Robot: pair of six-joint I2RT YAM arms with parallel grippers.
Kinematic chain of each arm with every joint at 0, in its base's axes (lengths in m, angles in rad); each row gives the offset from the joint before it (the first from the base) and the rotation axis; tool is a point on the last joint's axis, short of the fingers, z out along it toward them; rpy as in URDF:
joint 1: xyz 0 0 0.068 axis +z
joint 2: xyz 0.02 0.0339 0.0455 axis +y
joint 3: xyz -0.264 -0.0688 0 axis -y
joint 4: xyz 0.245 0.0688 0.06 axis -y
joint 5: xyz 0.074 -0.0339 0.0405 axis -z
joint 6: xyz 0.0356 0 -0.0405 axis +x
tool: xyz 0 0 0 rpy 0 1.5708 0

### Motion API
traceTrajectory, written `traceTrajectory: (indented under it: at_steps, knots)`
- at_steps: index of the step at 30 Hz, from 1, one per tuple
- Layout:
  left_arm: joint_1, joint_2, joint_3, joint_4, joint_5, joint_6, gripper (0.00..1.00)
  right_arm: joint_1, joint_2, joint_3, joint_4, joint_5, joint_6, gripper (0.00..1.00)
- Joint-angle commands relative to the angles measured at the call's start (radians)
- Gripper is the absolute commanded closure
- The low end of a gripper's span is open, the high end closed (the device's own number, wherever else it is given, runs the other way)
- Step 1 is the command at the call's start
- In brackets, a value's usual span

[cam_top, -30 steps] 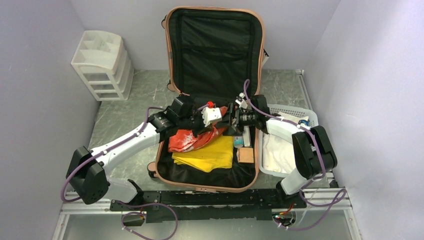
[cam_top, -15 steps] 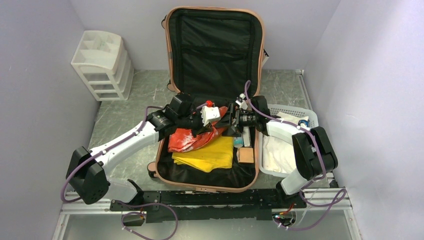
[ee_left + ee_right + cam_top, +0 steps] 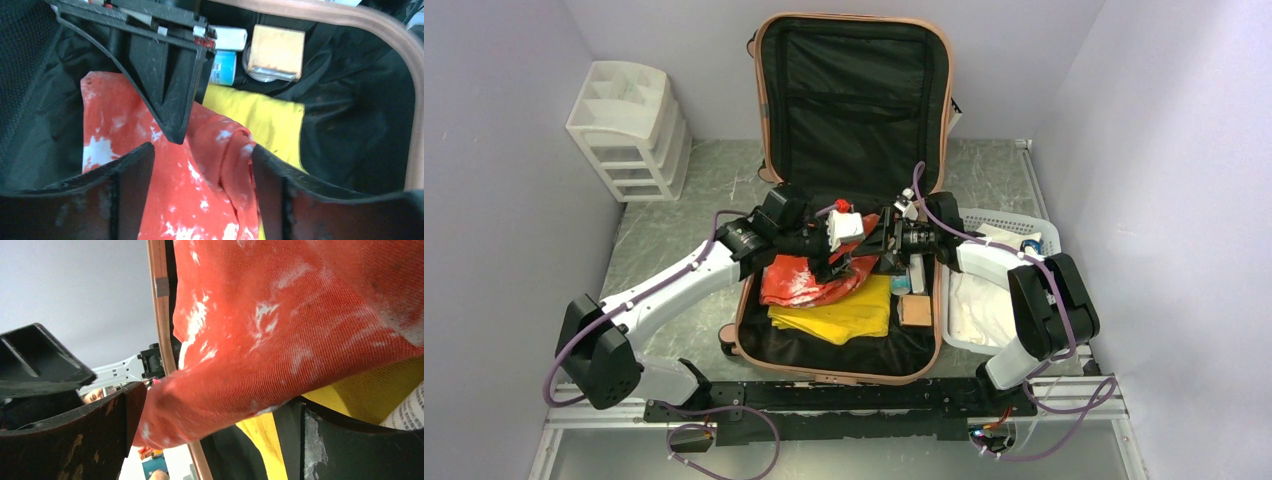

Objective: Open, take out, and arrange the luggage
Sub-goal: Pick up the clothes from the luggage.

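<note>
The salmon-pink luggage [image 3: 854, 100] lies open on the table, its black-lined lid leaning on the back wall. In its lower half a red cloth [image 3: 809, 285] with white blotches rests on a yellow cloth [image 3: 839, 312]. My left gripper [image 3: 827, 262] hovers over the red cloth [image 3: 115, 135], open, with the fabric bunched below and between its fingers [image 3: 135, 170]. From the right, my right gripper [image 3: 874, 252] faces it, open wide. In the right wrist view a fold of the red cloth [image 3: 280, 315] hangs between the right gripper's [image 3: 215, 425] fingers, close to the left one.
A tan box [image 3: 914, 310] and a blue-white tube [image 3: 900, 283] lie along the case's right side. A white basket [image 3: 994, 290] holding white cloth sits right of the case. A white drawer unit [image 3: 629, 125] stands at the back left.
My left gripper has gone from shut on the red cloth to open, and the cloth has sagged a little. The right gripper stayed open and barely moved.
</note>
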Motion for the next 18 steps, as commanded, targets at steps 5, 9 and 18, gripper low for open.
traceTrajectory:
  at_steps: [5, 9, 18]
  knots:
    - [0.028, -0.080, 0.097, -0.048, 0.100, 0.056, 0.04, 0.017, -0.028, -0.020, 0.053, -0.003, 0.000, 0.00]
    - [0.063, -0.115, 0.100, -0.043, -0.040, 0.055, 0.03, 0.023, -0.035, -0.036, 0.057, 0.000, -0.048, 0.03]
    - [0.152, -0.246, 0.024, -0.088, -0.430, 0.075, 0.03, 0.030, -0.045, -0.048, -0.008, 0.045, -0.257, 0.37]
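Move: The left hand is just above the right part of the red clothes; their middle lies about 5 cm to its left, 1 cm back and 7 cm below. The yellow clothes show some 10 cm back and 3 cm left of this hand, the wooden box 10 cm back and 13 cm right, the blue can 5 cm back and 10 cm right. From the right hand, whose open fingers straddle the red clothes' right edge, their middle is roughly 10 cm left, 3 cm back and 3 cm lower. Up first, about 7 cm in all, then swinging some 7 cm left and 5 cm forward, the left hand comes free of the red clothes' lifted fold as its half-open fingers spread wide, turning counter-clockwise late on. The right hand stays at the clothes' right edge, sinks about 2 cm and begins closing its fingers around it. ##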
